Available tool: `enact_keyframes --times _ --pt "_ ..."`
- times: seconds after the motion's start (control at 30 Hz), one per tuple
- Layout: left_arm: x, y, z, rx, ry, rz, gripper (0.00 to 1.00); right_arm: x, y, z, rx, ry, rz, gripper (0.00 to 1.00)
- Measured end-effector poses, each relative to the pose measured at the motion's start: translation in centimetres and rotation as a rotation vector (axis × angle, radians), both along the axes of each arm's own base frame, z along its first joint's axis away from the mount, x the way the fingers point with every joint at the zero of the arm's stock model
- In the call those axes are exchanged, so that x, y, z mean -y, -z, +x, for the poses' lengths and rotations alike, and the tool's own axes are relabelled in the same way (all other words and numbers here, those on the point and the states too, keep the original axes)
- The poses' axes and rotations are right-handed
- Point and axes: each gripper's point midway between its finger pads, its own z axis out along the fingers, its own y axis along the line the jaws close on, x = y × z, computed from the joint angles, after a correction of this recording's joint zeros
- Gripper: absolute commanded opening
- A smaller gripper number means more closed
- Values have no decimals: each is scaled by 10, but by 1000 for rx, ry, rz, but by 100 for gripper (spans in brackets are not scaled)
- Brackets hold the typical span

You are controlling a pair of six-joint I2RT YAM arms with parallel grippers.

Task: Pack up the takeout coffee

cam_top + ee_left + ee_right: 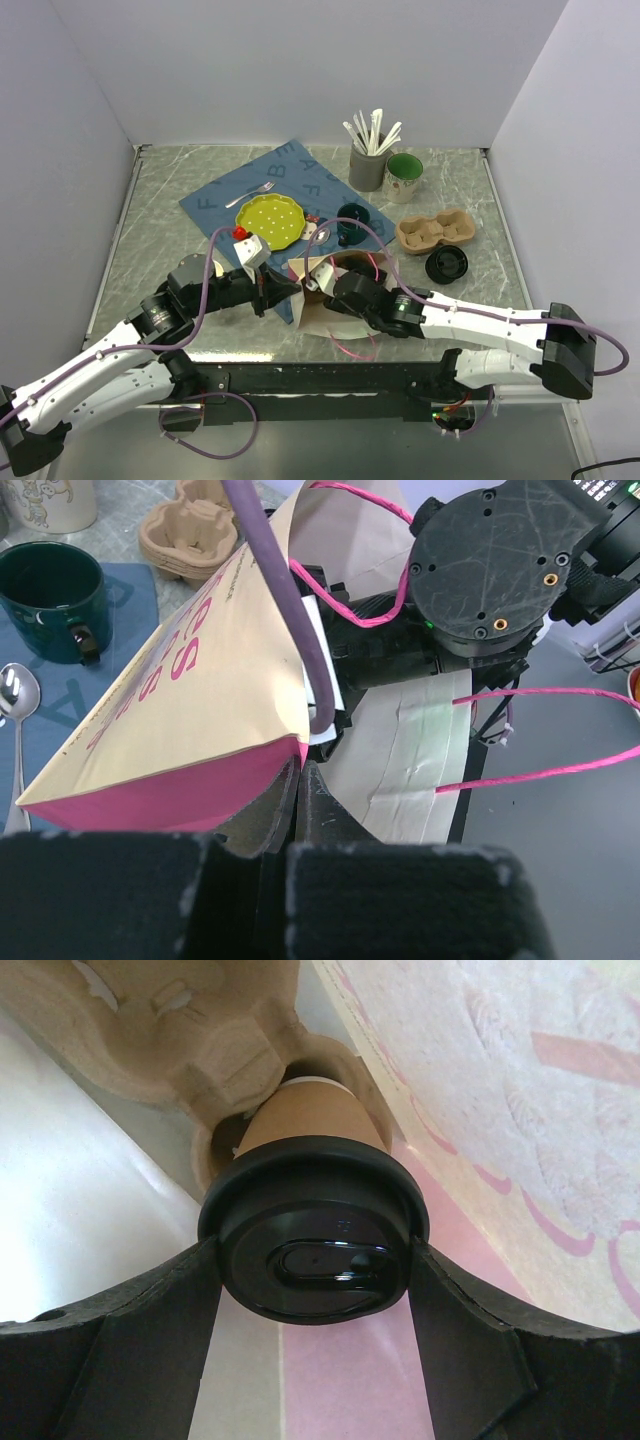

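Note:
The takeout coffee (315, 1250), a brown paper cup under a black lid, sits in a moulded cardboard carrier (180, 1030) inside the paper bag (320, 312). My right gripper (313, 1260) reaches into the bag, and both its fingers press the lid's rim from either side. In the top view the right gripper hides the cup, and its fingers show in part in the bag's mouth. My left gripper (298, 770) is shut on the pink-edged rim of the bag (180, 710) and holds its mouth up. One of the bag's pink handles (540, 765) hangs to the front, the other is at the back of its mouth.
On a blue cloth (290, 170) behind the bag lie a yellow plate (270, 220), a fork (250, 193), a spoon (15, 695) and a dark green mug (352, 224). An empty carrier (435, 230), a loose black lid (446, 265) and a cutlery cup (368, 165) stand at the back right.

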Motion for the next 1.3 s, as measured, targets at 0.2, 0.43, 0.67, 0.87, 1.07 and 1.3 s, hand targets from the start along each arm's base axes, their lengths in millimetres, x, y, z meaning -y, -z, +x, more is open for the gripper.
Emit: enact_keyframes --times 0.2,0.43,0.67,0.87,1.07,1.3 --pt "0 0 1 1 -5 0 1 -1 2 1 -8 12 4 64" --pt "-1 0 1 1 -5 0 1 -1 2 2 -9 16 6 77" --pt "-1 0 0 0 -3 0 1 -2 3 1 -24 14 17 98" --pt "-1 0 0 -2 -3 -1 1 -3 5 -1 -35 6 24 98" --pt "0 -1 -1 -12 -4 -5 1 -3 1 -3 -47 -1 20 98" --pt "2 0 0 -32 0 -7 1 0 -8 -6 -63 -8 16 98"
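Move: The lidded coffee cup is already between the right fingers, held by its black lid, its middle about 3 cm ahead, 1 cm left and 4 cm below, its foot in a carrier socket inside the bag. The carrier's empty socket lies some 8 cm left, 2 cm ahead and 8 cm down. Beyond the bag stand the green mug, about 16 cm straight ahead, and the spare carrier, 15 cm ahead and 18 cm right. From the left hand the cup lies about 11 cm right, 8 cm ahead and 19 cm lower. The right fingers let go of the cup's black lid: the hand first stays nearly in place over the carrier socket, then spreads its fingers from about three-quarters to fully open and begins to ease up and back, about 1 cm, tipping down a few degrees. The left hand stays still, keeping its pinch on the bag's rim. ##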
